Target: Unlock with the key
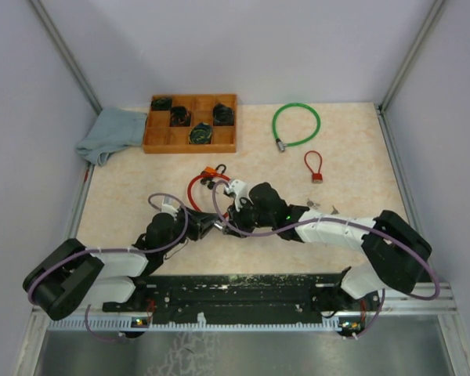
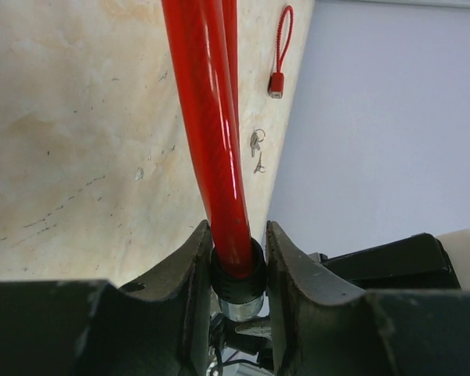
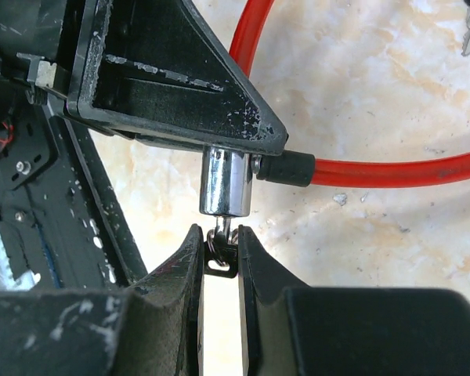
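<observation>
A red cable lock (image 1: 197,185) lies looped in the middle of the table. My left gripper (image 2: 239,227) is shut on its black collar and chrome lock cylinder (image 2: 240,301), and the red cable (image 2: 211,117) runs away from the jaws. In the right wrist view the chrome cylinder (image 3: 225,184) points down from the left gripper's black fingers (image 3: 164,70). My right gripper (image 3: 218,231) is shut on the key's black head (image 3: 222,258), just below that cylinder. The key's blade enters the cylinder's end. From above, the two grippers (image 1: 218,225) meet tip to tip.
A wooden tray (image 1: 160,141) with dark coiled items stands at the back left, next to a blue-grey cloth (image 1: 110,133). A green cable lock (image 1: 295,124) and a small red lock (image 1: 314,167) lie at the back right. Loose keys (image 1: 317,206) lie by the right arm.
</observation>
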### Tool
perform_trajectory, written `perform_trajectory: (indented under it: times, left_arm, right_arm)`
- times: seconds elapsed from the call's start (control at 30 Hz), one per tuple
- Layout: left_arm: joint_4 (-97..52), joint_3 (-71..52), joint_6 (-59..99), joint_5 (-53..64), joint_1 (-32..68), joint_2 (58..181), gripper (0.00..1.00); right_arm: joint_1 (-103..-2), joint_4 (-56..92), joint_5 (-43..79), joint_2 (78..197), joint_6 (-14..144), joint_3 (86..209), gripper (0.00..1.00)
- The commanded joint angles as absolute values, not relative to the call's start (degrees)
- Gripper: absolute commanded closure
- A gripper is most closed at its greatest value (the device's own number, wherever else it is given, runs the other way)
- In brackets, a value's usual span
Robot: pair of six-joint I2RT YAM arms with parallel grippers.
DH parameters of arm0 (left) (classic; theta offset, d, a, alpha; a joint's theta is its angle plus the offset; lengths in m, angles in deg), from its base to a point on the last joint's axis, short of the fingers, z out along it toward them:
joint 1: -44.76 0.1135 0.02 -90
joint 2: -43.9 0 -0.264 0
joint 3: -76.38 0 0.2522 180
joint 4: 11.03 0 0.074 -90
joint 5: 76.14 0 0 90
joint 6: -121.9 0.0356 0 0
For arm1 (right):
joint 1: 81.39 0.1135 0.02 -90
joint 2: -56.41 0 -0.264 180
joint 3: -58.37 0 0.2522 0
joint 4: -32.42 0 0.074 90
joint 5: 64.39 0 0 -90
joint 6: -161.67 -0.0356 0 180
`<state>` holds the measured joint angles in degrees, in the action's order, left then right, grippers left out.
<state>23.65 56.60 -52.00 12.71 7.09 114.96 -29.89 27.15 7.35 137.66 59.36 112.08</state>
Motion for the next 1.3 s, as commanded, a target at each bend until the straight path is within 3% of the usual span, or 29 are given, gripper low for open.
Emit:
perform_trajectory:
  times: [0.0,0.13,0.43,0.67,1.0,1.27]
  left_arm:
    - [24.7,59.5,-49.3,24.2,10.3,114.3,1.0]
    - [24.2,60.6,-48.6,22.0,10.3,114.5,0.98]
    - [21.1,60.6,-50.0,15.6,10.3,117.3,0.66]
    - [27.3,59.7,-53.9,10.0,10.3,121.9,0.43]
    - [30.8,56.8,-57.2,0.0,10.3,129.8,0.33]
    - [41.2,56.5,-59.8,-3.5,9.6,136.6,0.39]
  right_arm:
    - [-31.7,15.5,3.9,139.3,67.8,114.1,1.0]
    - [-32.4,14.7,4.1,142.4,69.0,116.2,1.0]
    - [-32.4,18.8,1.4,142.8,68.1,115.1,1.0]
    - [-32.4,22.2,0.8,142.8,66.2,114.4,1.0]
    - [-32.3,29.0,1.7,141.2,61.3,112.6,1.0]
    - [-32.3,32.5,3.5,139.8,58.3,113.2,1.0]
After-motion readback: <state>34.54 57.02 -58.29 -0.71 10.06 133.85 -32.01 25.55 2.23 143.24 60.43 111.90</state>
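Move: The red cable lock's chrome cylinder bridges the two hands, off the table. It lies about 1 cm behind and 1 cm right of the left hand point, whose fingers grip its cable end. The right hand keeps the key in it, with the cylinder's middle some 3 cm left and 1 cm ahead of that hand. From the left hand, the cable loop's middle is roughly 7 cm straight ahead and 4 cm lower; the orange padlock is about 16 cm straight ahead and 7 cm below. The cable lock is lowered on the key while the left hand lets go of its end. Both hands sink, the right about 4 cm and still pinching the key, the left some 5 cm towards the table as its fingers part. The left drifts first left, then back right and 2 cm backward, tipping about 15 degrees down with its open fingers around the lock. ##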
